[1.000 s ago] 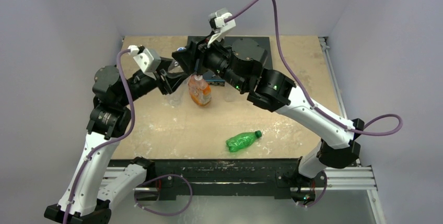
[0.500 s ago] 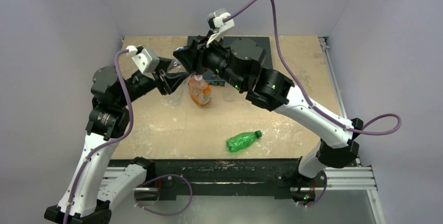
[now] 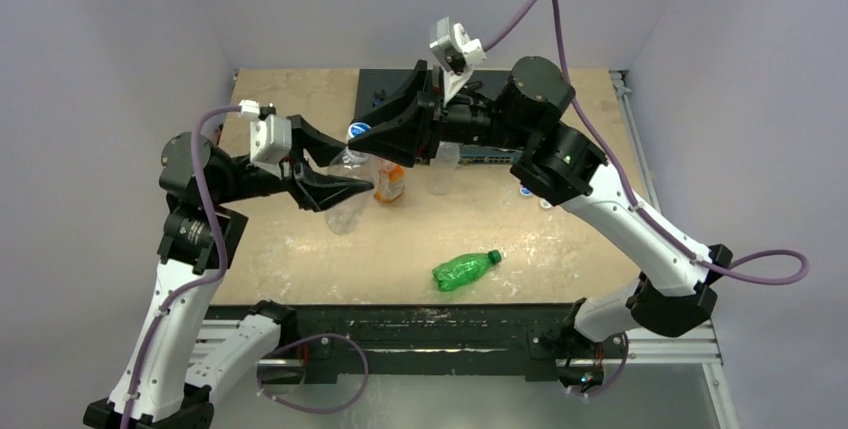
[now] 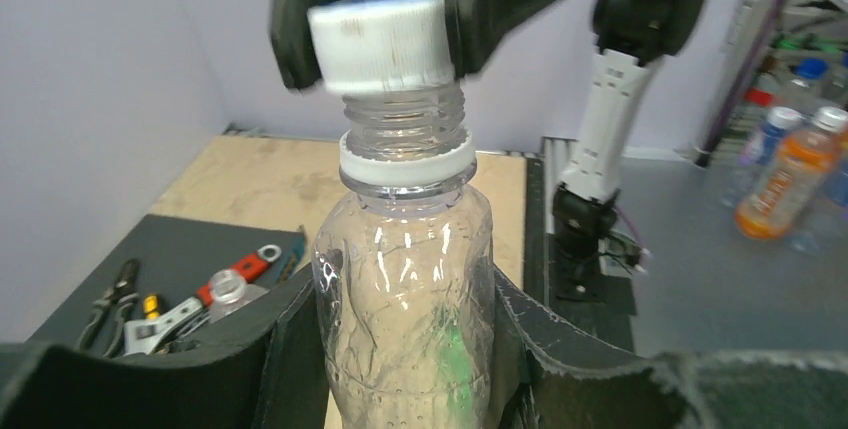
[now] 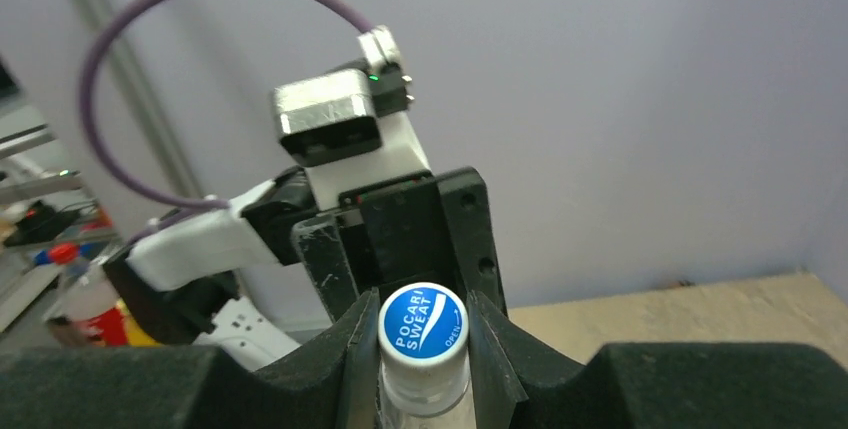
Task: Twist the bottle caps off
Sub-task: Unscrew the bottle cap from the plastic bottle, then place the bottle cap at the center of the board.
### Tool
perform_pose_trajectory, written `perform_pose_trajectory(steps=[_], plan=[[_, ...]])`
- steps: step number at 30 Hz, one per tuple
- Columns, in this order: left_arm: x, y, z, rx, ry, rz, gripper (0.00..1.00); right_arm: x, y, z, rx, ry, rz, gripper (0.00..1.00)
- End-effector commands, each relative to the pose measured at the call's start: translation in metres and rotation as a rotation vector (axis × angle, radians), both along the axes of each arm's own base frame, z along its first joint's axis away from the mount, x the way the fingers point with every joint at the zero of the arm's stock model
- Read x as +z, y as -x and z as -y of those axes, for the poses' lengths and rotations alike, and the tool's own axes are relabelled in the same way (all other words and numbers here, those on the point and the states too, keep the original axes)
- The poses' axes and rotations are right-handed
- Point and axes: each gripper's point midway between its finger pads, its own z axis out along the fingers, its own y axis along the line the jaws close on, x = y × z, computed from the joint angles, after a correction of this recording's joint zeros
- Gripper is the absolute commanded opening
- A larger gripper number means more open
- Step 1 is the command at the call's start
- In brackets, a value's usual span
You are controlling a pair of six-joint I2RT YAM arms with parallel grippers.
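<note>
My left gripper (image 4: pixel 405 334) is shut on the body of a clear crinkled bottle (image 4: pixel 405 279) and holds it upright above the table, as the top view also shows for the left gripper (image 3: pixel 340 192) and the bottle (image 3: pixel 347 204). Its white cap (image 4: pixel 380 44), blue on top (image 5: pixel 423 321), sits slightly tilted at the top of the bare neck threads. My right gripper (image 5: pixel 423 344) is shut on that cap from the side, which the top view shows too (image 3: pixel 366 142). A green bottle (image 3: pixel 462 270) lies on its side, its green cap (image 3: pixel 494 255) on.
The squat orange-labelled bottle (image 3: pixel 391 184) stands just right of the held one. Another clear bottle (image 3: pixel 445 164) stands to the right of it, in front of a dark mat (image 3: pixel 495 84) with hand tools (image 4: pixel 150 304). Two small loose caps (image 3: pixel 527 190) lie at right.
My right gripper was already at the clear bottle's cap and has now shut on it. The left arm brought the clear bottle forward, and both arms shifted.
</note>
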Motion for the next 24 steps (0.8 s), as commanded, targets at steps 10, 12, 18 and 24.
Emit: perform_pose_trajectory(steps=[10,12,18,24], plan=[[-0.010,0.023,0.001,-0.104,-0.062,0.032,0.00,0.044,0.007,0.029,-0.031,-0.124,0.094,0.00],[-0.016,0.021,0.000,-0.086,-0.076,0.038,0.00,0.034,-0.038,0.045,-0.292,-0.072,0.023,0.00],[-0.019,0.020,-0.006,-0.028,-0.094,0.112,0.00,-0.089,-0.166,0.155,-0.944,0.115,-0.301,0.00],[-0.019,0.021,-0.006,-0.025,-0.089,0.130,0.00,-0.258,-0.182,0.255,-1.345,0.212,-0.593,0.00]])
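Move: The right hand still pinches the blue-topped cap, high on the threads of the clear bottle held by the left. The loose caps it heads towards lie on the table about 27 cm ahead, 35 cm to its right and 53 cm below. Standing on the table are the orange bottle, some 27 cm straight ahead of it, and the capless bottle, 28 cm ahead and 13 cm right. From the left hand the loose caps are roughly 27 cm ahead, 36 cm right, 44 cm down. Backing off about 4 cm and rising 3 cm, the right hand draws the cap clear of the bottle mouth, then swings fast forward, down and right, some 20 cm each way, towards the loose caps, turning about 60 degrees clockwise and tipping downward, fingers keeping their pinch. The left hand keeps its grip on the bottle, easing slightly back and down. ##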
